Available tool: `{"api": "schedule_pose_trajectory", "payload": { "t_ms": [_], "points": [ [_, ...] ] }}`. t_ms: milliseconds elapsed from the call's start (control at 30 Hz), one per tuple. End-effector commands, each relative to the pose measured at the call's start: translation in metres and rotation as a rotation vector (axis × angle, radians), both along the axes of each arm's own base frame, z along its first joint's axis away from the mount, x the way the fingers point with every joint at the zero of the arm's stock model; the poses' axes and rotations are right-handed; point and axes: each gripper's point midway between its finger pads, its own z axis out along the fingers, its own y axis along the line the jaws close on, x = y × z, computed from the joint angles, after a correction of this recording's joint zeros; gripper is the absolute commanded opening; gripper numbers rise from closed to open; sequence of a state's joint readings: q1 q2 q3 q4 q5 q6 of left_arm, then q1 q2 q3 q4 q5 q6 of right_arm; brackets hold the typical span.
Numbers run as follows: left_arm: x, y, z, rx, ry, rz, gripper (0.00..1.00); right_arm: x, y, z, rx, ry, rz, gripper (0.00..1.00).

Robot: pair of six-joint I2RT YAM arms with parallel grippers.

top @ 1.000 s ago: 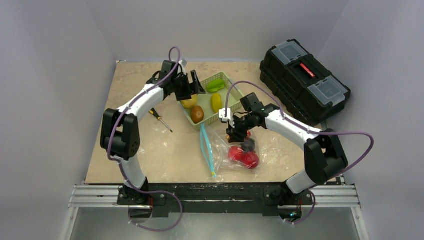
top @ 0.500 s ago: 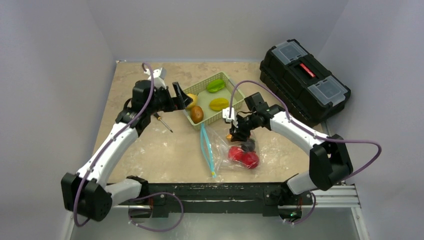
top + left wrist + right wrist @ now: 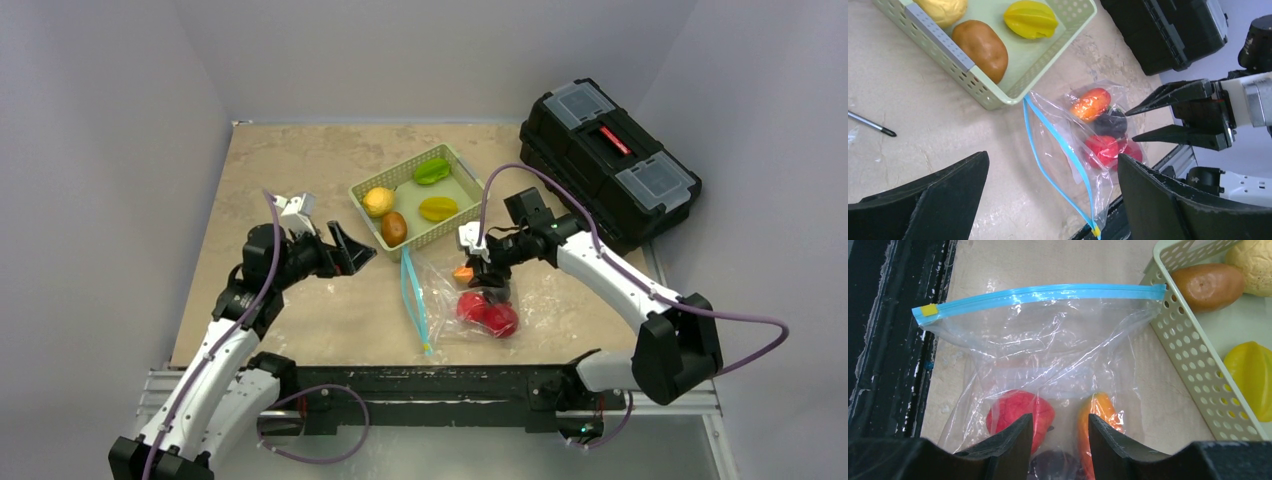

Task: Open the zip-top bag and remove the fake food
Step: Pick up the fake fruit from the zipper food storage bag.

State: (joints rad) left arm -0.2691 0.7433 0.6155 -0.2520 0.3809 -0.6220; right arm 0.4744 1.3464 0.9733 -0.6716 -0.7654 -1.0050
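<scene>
The clear zip-top bag [image 3: 455, 300] lies flat on the table in front of the green basket, its light-blue zipper strip [image 3: 1038, 292] gaping. Inside it lies fake food: two red pieces [image 3: 1015, 415], an orange piece [image 3: 1098, 420] and a dark purple one [image 3: 1055, 465]. My right gripper [image 3: 1060, 427] hovers open over the bag's closed end, nothing between its fingers. My left gripper [image 3: 1048, 195] stands wide open and empty, left of the bag's mouth. More fake food sits in the basket: a brown piece [image 3: 984, 47], a yellow starfruit [image 3: 1030, 19], a lemon [image 3: 377, 200] and a green piece [image 3: 432, 170].
The green basket [image 3: 370, 228] stands just behind the bag. A black toolbox [image 3: 610, 160] sits at the back right. A screwdriver tip [image 3: 870, 125] lies on the table left of the basket. The black front rail [image 3: 893, 340] runs close to the bag's near end.
My left arm has drawn back from the basket toward the near left and its jaws have opened wider. The right gripper has shifted slightly right over the bag.
</scene>
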Motion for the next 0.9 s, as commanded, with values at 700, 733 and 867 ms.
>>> {"api": "schedule_pose_trajectory", "payload": {
  "t_ms": [700,733,867],
  "points": [
    [-0.042,-0.020,-0.053,-0.098,0.080,-0.116,1.00,-0.008,-0.011,0.007,0.028,-0.018,0.060,0.46],
    [-0.044,-0.020,-0.054,-0.100,0.080,-0.121,1.00,-0.007,-0.011,0.006,0.028,-0.018,0.061,0.46],
    [-0.047,-0.021,-0.057,-0.113,0.084,-0.127,1.00,-0.008,-0.012,0.005,0.027,-0.018,0.063,0.45]
  ]
}}
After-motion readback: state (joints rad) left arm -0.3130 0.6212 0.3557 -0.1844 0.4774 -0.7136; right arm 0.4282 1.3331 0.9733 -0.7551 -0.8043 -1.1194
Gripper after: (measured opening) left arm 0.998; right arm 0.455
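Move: Inside the clear bag, the orange fruit lies about 22 cm to the left hand's right, some 3 cm ahead and 16 cm below. The open zip mouth is about 10 cm to its right and 2 cm back; the nearer red fruit is some 23 cm right and 5 cm back; the basket's middle is about 22 cm ahead and 12 cm right. From the right hand, the orange fruit is roughly 3 cm ahead, 2 cm left and 9 cm below. Sinking empty beside the bag, the left hand first draws back, away from the basket, then mostly drops, some 7 cm down and 5 cm back in all, slowing as it nears the level of the zip mouth. Its wrist tips about 10 degrees further down and its fingers stay wide open, touching nothing. The right hand eases about 1 cm to its right, still part open above the bag. ##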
